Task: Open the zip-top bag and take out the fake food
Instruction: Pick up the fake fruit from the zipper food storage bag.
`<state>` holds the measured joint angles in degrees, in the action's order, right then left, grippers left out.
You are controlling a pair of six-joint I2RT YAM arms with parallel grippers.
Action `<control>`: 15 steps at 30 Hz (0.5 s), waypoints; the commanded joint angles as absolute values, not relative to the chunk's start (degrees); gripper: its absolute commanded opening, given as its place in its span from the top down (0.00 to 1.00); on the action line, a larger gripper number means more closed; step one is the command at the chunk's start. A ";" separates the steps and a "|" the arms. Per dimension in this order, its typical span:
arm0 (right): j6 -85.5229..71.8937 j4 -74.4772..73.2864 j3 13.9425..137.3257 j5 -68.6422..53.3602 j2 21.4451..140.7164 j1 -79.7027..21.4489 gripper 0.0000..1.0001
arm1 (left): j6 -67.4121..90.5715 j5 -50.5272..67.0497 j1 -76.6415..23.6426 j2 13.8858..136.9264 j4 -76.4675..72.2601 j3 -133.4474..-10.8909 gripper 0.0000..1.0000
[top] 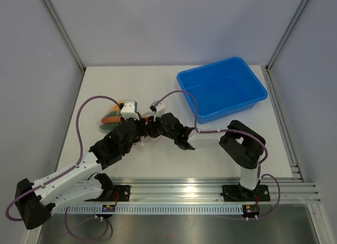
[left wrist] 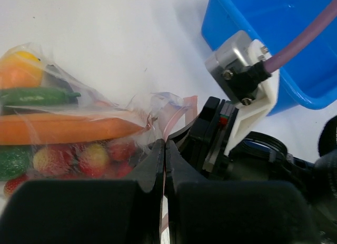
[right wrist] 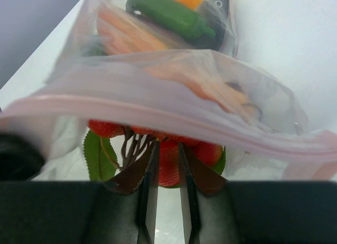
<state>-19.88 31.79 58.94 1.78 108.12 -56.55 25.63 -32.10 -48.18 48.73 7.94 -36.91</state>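
The zip-top bag [top: 109, 118] lies left of centre, clear with a pinkish zip strip [right wrist: 158, 115]. Fake food shows through it: an orange carrot [left wrist: 63, 129], a green cucumber [left wrist: 37, 95] and red berries [left wrist: 95, 157]. My left gripper [left wrist: 165, 143] is shut, pinching the bag's zip edge [left wrist: 176, 115] between its black fingers. My right gripper [right wrist: 168, 146] reaches under the lifted zip strip into the bag's mouth. Its narrow-set fingers are in front of the red berries [right wrist: 168, 168] with green leaves. In the top view both grippers [top: 145, 128] meet at the bag's right end.
A blue rectangular bin [top: 208, 66] stands at the back right, its wall [left wrist: 295, 54] close behind the right wrist's camera mount. Purple cables loop over the table beside both arms. White table surface [top: 126, 86] lies behind the bag.
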 commanded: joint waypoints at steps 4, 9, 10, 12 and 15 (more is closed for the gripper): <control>-18.11 33.49 58.18 -3.13 103.27 -56.78 0.62 | 27.16 -33.05 -46.67 49.84 5.19 -38.58 1.00; -14.07 30.59 59.94 -9.05 104.41 -56.86 0.52 | 26.10 -32.69 -46.41 47.64 4.57 -37.88 1.00; -13.54 30.41 60.03 -10.44 104.50 -56.78 0.51 | 26.10 -33.04 -46.41 47.20 4.66 -37.88 1.00; -14.15 29.80 60.38 -12.21 104.68 -56.78 0.50 | 26.10 -33.31 -46.41 46.23 4.57 -37.53 1.00; -16.69 26.64 61.87 -13.18 104.68 -56.78 0.46 | 26.10 -33.92 -46.41 45.97 4.48 -37.44 1.00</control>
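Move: The lychee bunch lies in the bag about 6 cm left of the right hand, 4 cm ahead and 5 cm below. The carrot is about 10 cm left and 7 cm ahead of that hand, and the green pepper some 13 cm left and 11 cm ahead, both also about 5 cm down. From the left hand the bunch is about 6 cm left, 3 cm ahead and 10 cm below. Right hand backs 3 cm, turning counter-clockwise and opening at the bag's mouth; left keeps pinching the rim. ##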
